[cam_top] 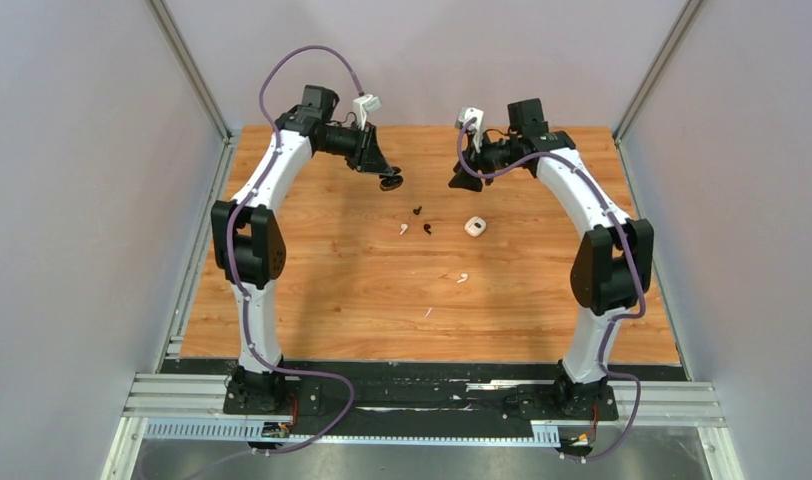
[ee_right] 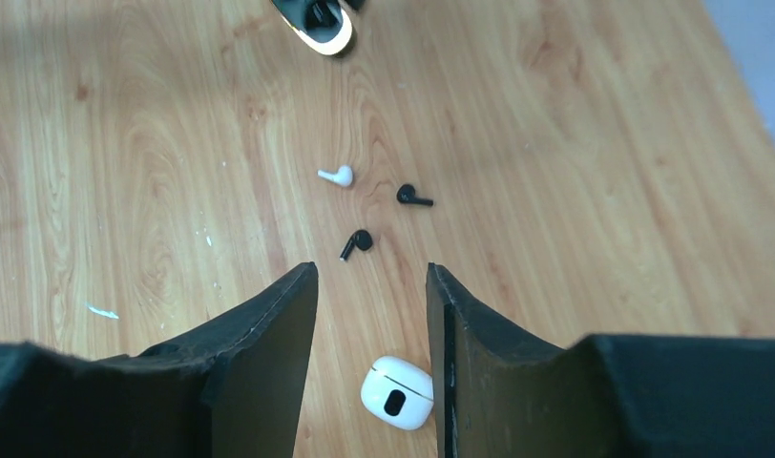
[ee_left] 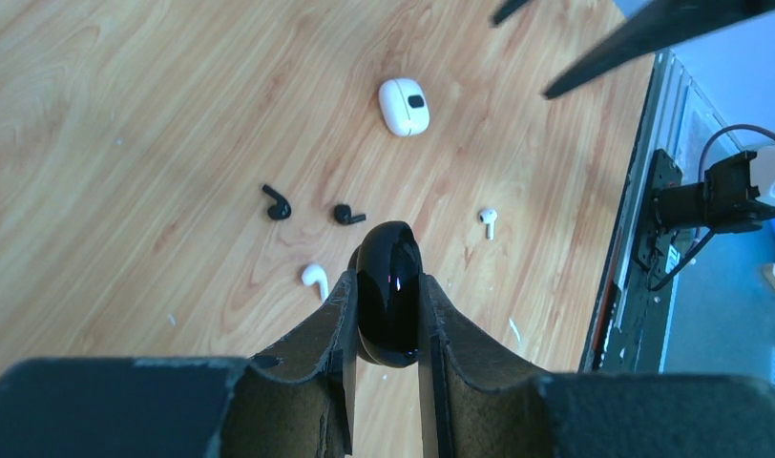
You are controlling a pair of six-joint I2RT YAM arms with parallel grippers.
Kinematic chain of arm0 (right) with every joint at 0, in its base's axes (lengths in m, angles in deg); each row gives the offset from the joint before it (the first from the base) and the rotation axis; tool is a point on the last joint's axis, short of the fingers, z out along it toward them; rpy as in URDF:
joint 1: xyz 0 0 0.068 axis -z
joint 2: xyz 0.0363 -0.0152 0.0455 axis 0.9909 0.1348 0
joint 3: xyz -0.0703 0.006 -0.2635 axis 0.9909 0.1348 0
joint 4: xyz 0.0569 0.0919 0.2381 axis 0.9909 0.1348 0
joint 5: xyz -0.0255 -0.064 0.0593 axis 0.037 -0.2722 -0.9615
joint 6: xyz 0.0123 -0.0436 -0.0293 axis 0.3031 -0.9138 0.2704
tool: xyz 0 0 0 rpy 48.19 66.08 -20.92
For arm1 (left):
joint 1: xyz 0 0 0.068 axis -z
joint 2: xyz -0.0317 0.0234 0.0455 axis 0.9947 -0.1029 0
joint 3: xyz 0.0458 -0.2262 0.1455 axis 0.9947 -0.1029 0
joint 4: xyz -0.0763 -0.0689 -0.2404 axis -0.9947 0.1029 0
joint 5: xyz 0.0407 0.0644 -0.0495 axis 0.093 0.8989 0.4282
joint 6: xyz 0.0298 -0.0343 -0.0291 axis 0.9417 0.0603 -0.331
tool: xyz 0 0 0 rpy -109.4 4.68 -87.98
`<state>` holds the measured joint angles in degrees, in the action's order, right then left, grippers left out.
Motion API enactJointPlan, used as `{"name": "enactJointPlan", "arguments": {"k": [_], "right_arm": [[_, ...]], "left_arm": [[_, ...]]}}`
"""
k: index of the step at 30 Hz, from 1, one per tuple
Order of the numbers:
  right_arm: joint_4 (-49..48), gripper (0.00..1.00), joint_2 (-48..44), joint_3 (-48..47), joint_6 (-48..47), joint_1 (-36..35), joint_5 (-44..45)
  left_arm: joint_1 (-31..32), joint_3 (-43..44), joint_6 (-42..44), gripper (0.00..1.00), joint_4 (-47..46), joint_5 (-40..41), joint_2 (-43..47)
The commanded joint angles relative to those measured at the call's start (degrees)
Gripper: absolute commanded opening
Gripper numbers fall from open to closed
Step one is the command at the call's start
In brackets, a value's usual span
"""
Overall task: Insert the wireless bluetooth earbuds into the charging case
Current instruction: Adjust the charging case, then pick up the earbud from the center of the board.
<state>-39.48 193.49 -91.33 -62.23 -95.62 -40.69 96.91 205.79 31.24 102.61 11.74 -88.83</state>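
Note:
My left gripper [ee_left: 387,277] is shut on a glossy black charging case [ee_left: 389,315], held above the table [cam_top: 391,183]; in the right wrist view it appears with its lid open [ee_right: 319,21]. A closed white charging case [ee_right: 397,393] lies on the wood under my right gripper [ee_right: 371,272], which hangs open and holds nothing. Two black earbuds [ee_left: 277,206] [ee_left: 346,215] and a white earbud [ee_left: 315,278] lie close together mid-table. Another white earbud [ee_left: 487,219] lies apart, nearer the arm bases [cam_top: 462,278].
A tiny flat white fleck [cam_top: 428,313] lies toward the near edge. The wooden table [cam_top: 312,290] is walled at the back and both sides. My right gripper's fingers [ee_left: 651,29] reach into the top of the left wrist view.

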Motion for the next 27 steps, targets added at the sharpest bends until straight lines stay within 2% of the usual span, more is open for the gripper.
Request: {"name": "enactJointPlan", "arguments": {"k": [1, 5, 10, 13, 18, 27], "right_arm": [[0.05, 0.44, 5.92, -2.62, -3.08, 0.18, -3.41], [0.03, 0.37, 12.19, -6.5, -3.96, -1.89, 2.54], [-1.46, 0.4, 17.1, -9.78, 2.37, -4.87, 10.34], [-1.61, 0.41, 16.66, -6.56, -2.26, -6.86, 10.85], [-1.71, 0.41, 15.65, -0.95, -13.26, -7.34, 6.89], [-1.18, 0.42, 20.48, -5.1, -13.1, -8.43, 7.82]], "left_arm": [[-1.96, -3.07, 3.83, 0.0, 1.67, 0.56, 7.24], [-3.0, -5.5, 3.28, 0.0, 0.81, 1.49, 9.42], [-3.73, -6.53, 2.12, 0.0, 0.76, 1.64, 11.48], [-3.91, -8.19, 1.1, 0.0, -0.79, 1.67, 12.53], [-4.18, -9.79, -0.27, 0.0, -2.12, 1.42, 13.94], [-4.21, -11.35, -3.89, 0.0, -4.3, 1.28, 15.79]]}}
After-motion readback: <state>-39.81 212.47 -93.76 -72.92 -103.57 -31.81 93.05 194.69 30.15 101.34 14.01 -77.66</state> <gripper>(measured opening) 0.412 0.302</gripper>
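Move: The nearer black earbud, apparently the right hand's target, lies on the table about 7 cm to that hand's left, 1 cm ahead and 22 cm below. Also down there, the other black earbud is 4 cm beyond it and 2 cm more to the left, a white earbud some 5 cm left of it, and the white case 11 cm right of it. From the left hand, which holds the black case, the nearer black earbud is about 7 cm right, 1 cm back and 21 cm below. Touching nothing yet, the empty right hand drops about 15 cm towards the nearer black earbud, swinging out forward and back again as it shifts 5 cm left; its fingers tip some 10 degrees steeper and stay nearly half open. The left hand keeps its grip on the black case and draws it aside, about 4 cm left, slightly back and up, away from the earbuds. ##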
